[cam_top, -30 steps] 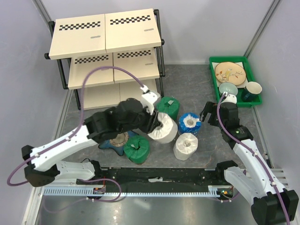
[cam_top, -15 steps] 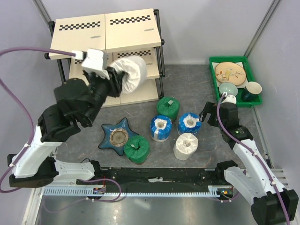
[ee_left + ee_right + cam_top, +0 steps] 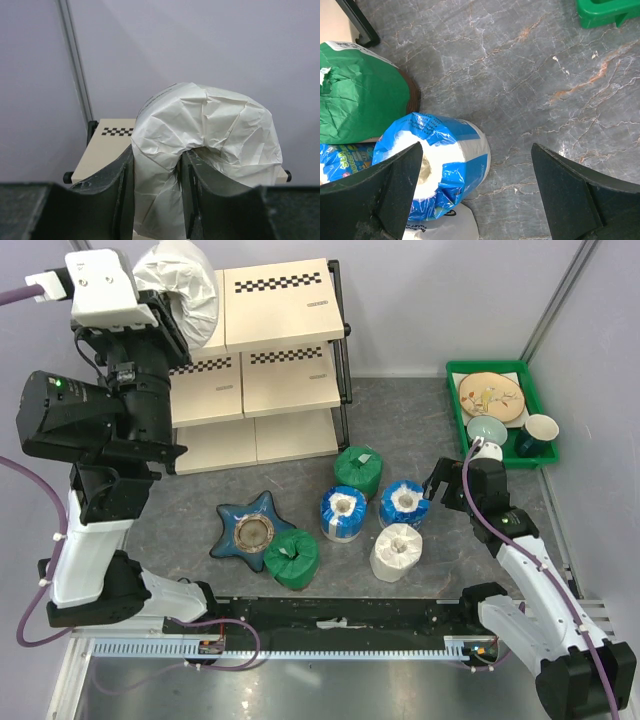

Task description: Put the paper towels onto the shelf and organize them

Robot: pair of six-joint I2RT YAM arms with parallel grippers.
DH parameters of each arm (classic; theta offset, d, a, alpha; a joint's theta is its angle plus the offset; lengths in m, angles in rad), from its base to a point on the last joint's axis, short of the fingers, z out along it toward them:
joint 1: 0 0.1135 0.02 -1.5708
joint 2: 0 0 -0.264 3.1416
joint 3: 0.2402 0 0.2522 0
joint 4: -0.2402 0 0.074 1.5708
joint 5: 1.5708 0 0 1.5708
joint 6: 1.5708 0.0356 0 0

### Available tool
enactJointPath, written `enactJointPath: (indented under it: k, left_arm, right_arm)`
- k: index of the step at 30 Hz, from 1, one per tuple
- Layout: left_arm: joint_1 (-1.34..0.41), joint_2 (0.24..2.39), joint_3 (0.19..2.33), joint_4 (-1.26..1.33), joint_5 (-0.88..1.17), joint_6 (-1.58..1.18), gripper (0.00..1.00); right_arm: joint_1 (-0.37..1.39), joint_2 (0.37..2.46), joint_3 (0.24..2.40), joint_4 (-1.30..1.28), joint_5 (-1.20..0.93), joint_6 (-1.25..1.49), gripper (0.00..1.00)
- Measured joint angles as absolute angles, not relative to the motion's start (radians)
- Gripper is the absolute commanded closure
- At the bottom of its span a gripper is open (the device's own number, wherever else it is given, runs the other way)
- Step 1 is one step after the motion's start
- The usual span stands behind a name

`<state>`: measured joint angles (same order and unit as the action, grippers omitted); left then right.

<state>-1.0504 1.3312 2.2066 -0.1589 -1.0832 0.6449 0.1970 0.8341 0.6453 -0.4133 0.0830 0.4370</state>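
My left gripper (image 3: 168,302) is raised high over the left end of the shelf (image 3: 280,300) and is shut on a white paper towel roll (image 3: 185,282). In the left wrist view, both fingers pinch the crumpled wrap of that white roll (image 3: 210,130), one finger reaching into its core, with the shelf's top board (image 3: 102,150) below and behind it. On the floor stand two green rolls (image 3: 358,468) (image 3: 291,558), two blue rolls (image 3: 343,512) (image 3: 404,502) and a white roll (image 3: 396,552). My right gripper (image 3: 438,488) is open just right of a blue roll (image 3: 445,170), holding nothing.
A blue star-shaped dish (image 3: 250,530) lies on the floor left of the rolls. A green tray (image 3: 487,366) with a plate, bowl and cup sits at the back right. The shelf's lower boards (image 3: 250,390) are bare. Walls close in on both sides.
My left arm has swung up and left, carrying the white roll from in front of the middle tier to above the top board's left end. The right arm has not moved.
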Motion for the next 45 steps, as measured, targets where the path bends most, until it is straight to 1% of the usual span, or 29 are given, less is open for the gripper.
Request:
enactJointPath:
  k: [5, 9, 12, 18, 22, 28, 33, 40, 45]
  left_arm:
    - [-0.975, 1.417, 2.312, -0.148, -1.074, 0.698, 0.77]
    - [-0.881, 1.495, 2.385, -0.261, -1.024, 0.635, 0.77]
    - [-0.775, 1.541, 2.400, -0.382, -0.939, 0.526, 0.77]
    - [-0.504, 1.624, 2.409, -0.624, -0.688, 0.246, 0.77]
    - [-0.362, 1.641, 2.394, -0.713, -0.541, 0.117, 0.77]
    - [-0.188, 1.640, 2.390, -0.746, -0.354, -0.025, 0.78]
    - [-0.076, 1.636, 2.383, -0.751, -0.246, -0.097, 0.78]
    - [0.037, 1.611, 2.347, -0.746, -0.152, -0.159, 0.78]
    - [0.069, 1.609, 2.343, -0.745, -0.133, -0.170, 0.78]
  right_arm:
    - [0.197, 0.835, 0.645, -0.413, 0.078, 0.441, 0.02]
    - [0.197, 0.823, 0.645, -0.414, 0.078, 0.447, 0.02]
    - [0.197, 0.807, 0.645, -0.420, 0.075, 0.450, 0.02]
    - [0.197, 0.789, 0.645, -0.439, 0.075, 0.452, 0.02]
    - [0.197, 0.789, 0.645, -0.444, 0.075, 0.452, 0.02]
    - [0.197, 0.807, 0.645, -0.444, 0.075, 0.453, 0.02]
    - [0.197, 0.820, 0.645, -0.444, 0.075, 0.456, 0.02]
    - [0.197, 0.820, 0.645, -0.443, 0.074, 0.457, 0.02]
    - [0.197, 0.820, 0.645, -0.443, 0.074, 0.457, 0.02]
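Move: The left hand already holds a white paper towel roll by its wall. The middle of the top shelf's left panel lies about 22 cm ahead of that hand, 8 cm to its left and 22 cm below. The shelf's right panel is level with that panel and about 20 cm to its right; the middle shelf's left panel is roughly 18 cm straight below it. From the idle right hand, the top left panel is some 19 cm ahead, 61 cm left and 29 cm higher. Forward and down in one quick sweep, the left hand carries the white roll some 18 cm out over the top shelf while sinking about 11 cm, then levels off and slides left about 10 cm towards the shelf's left end. The upward-pointing fingers tip down to near level and the hand's left side dips late on; the pinch on the roll's wall is kept. ##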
